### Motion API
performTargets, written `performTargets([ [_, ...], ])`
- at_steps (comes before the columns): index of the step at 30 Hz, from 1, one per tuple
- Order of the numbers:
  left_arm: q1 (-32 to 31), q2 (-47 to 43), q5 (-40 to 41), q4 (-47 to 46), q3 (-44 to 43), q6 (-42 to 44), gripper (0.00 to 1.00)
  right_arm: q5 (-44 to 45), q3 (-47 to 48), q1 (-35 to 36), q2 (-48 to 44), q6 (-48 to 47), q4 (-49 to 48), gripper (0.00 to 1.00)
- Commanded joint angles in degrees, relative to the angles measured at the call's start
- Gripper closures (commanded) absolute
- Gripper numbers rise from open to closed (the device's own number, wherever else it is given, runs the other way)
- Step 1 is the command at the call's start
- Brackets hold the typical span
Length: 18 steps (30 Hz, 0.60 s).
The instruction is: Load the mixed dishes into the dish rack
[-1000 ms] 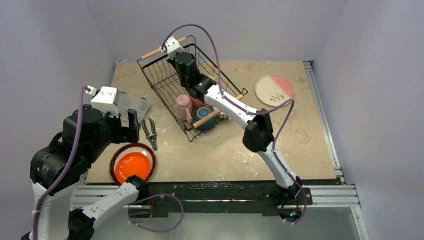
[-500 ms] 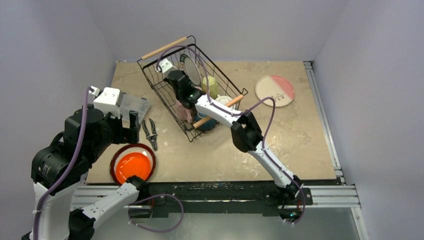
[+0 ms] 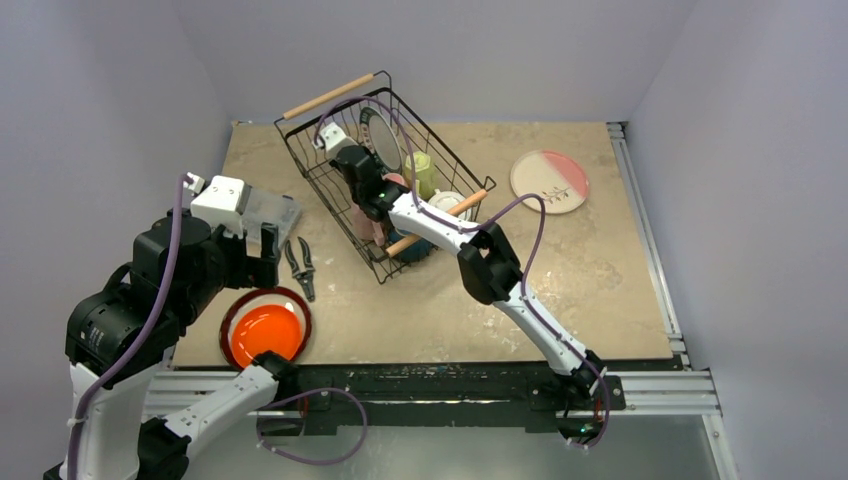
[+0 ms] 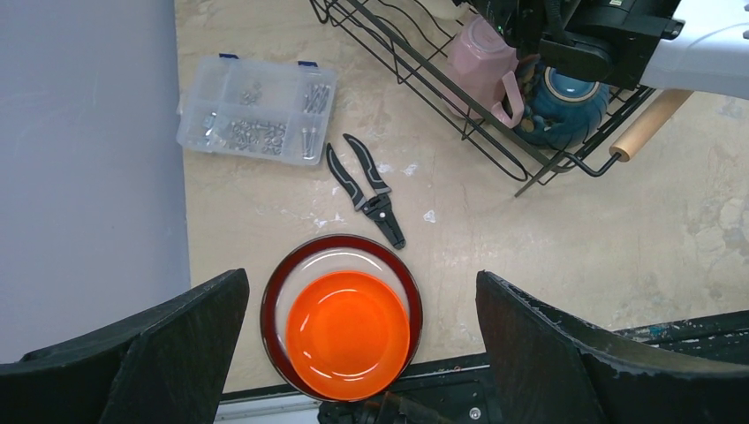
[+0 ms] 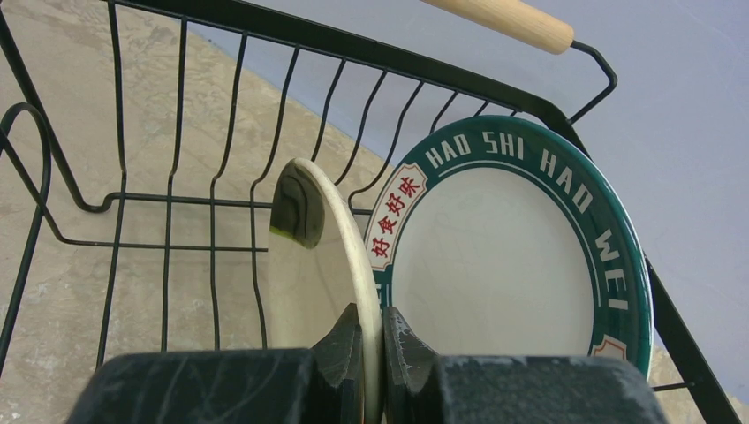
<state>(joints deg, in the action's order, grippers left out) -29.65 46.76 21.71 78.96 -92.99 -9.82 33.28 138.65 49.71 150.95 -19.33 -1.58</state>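
Note:
The black wire dish rack (image 3: 310, 165) holds a pink mug (image 4: 484, 66), a teal bowl (image 4: 570, 93), a yellow-green mug (image 3: 420, 172) and a white cup (image 3: 447, 203). My right gripper (image 5: 380, 322) reaches into the rack (image 5: 353, 49), shut on the rim of a white plate (image 5: 318, 256) held upright and edge-on. That plate stands beside an upright teal-rimmed plate (image 5: 503, 256). My left gripper (image 4: 360, 278) is open and empty, high above an orange plate (image 4: 346, 334) that lies on a dark red-rimmed plate (image 4: 270, 291). A pink-white plate (image 3: 549, 181) lies flat at the far right.
Black pliers (image 4: 366, 190) lie between the stacked plates and a clear plastic box of screws (image 4: 256, 110). The stacked plates sit at the table's near-left edge. The rack's near wooden handle (image 4: 649, 124) juts toward the table's middle.
My right gripper has come down from the rack's far handle into the rack with the white plate. The teal-rimmed plate and mugs now show behind it. The left arm has barely moved.

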Motion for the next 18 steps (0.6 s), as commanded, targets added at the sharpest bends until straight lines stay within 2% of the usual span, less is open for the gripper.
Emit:
performTargets([
  [1,0.3,0.2,1.3,-0.9,0.0,0.9,0.0,1.9,4.9,-1.4,-3.4,-0.3,-4.7,1.0],
  [5,0.4,0.4,1.2,-1.4,0.1,0.8,0.0,1.6,7.8,-2.5,-4.7,-1.0,-6.1,1.0],
  [18,0.3,0.2,1.9,-1.2,0.3,0.5,0.0,0.8,5.1,-3.6,-4.0,-1.0,-5.4,1.0],
])
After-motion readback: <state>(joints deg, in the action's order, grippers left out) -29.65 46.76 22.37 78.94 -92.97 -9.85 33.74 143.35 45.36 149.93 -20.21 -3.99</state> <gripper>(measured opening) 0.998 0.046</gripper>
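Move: The pale plate is already in the right hand's fingers. The green-rimmed plate stands in the rack about 8 cm ahead, 7 cm to the right and 4 cm below this hand. The rack's far wooden handle is some 15 cm ahead and 3 cm left, about level in height; the upturned green mug stands 3 cm back, 15 cm right and 8 cm lower. From the left hand, the green-rimmed plate lies roughly 42 cm ahead, 15 cm right and 23 cm down. The pale plate, pinched near its edge the whole time, is raised about 6 cm out of its low place in the rack by the right hand, which also carries it some 4 cm forward and 4 cm right, across towards the standing green-rimmed plate. The fingers tip up slightly and swing about 5 degrees clockwise, staying shut. ##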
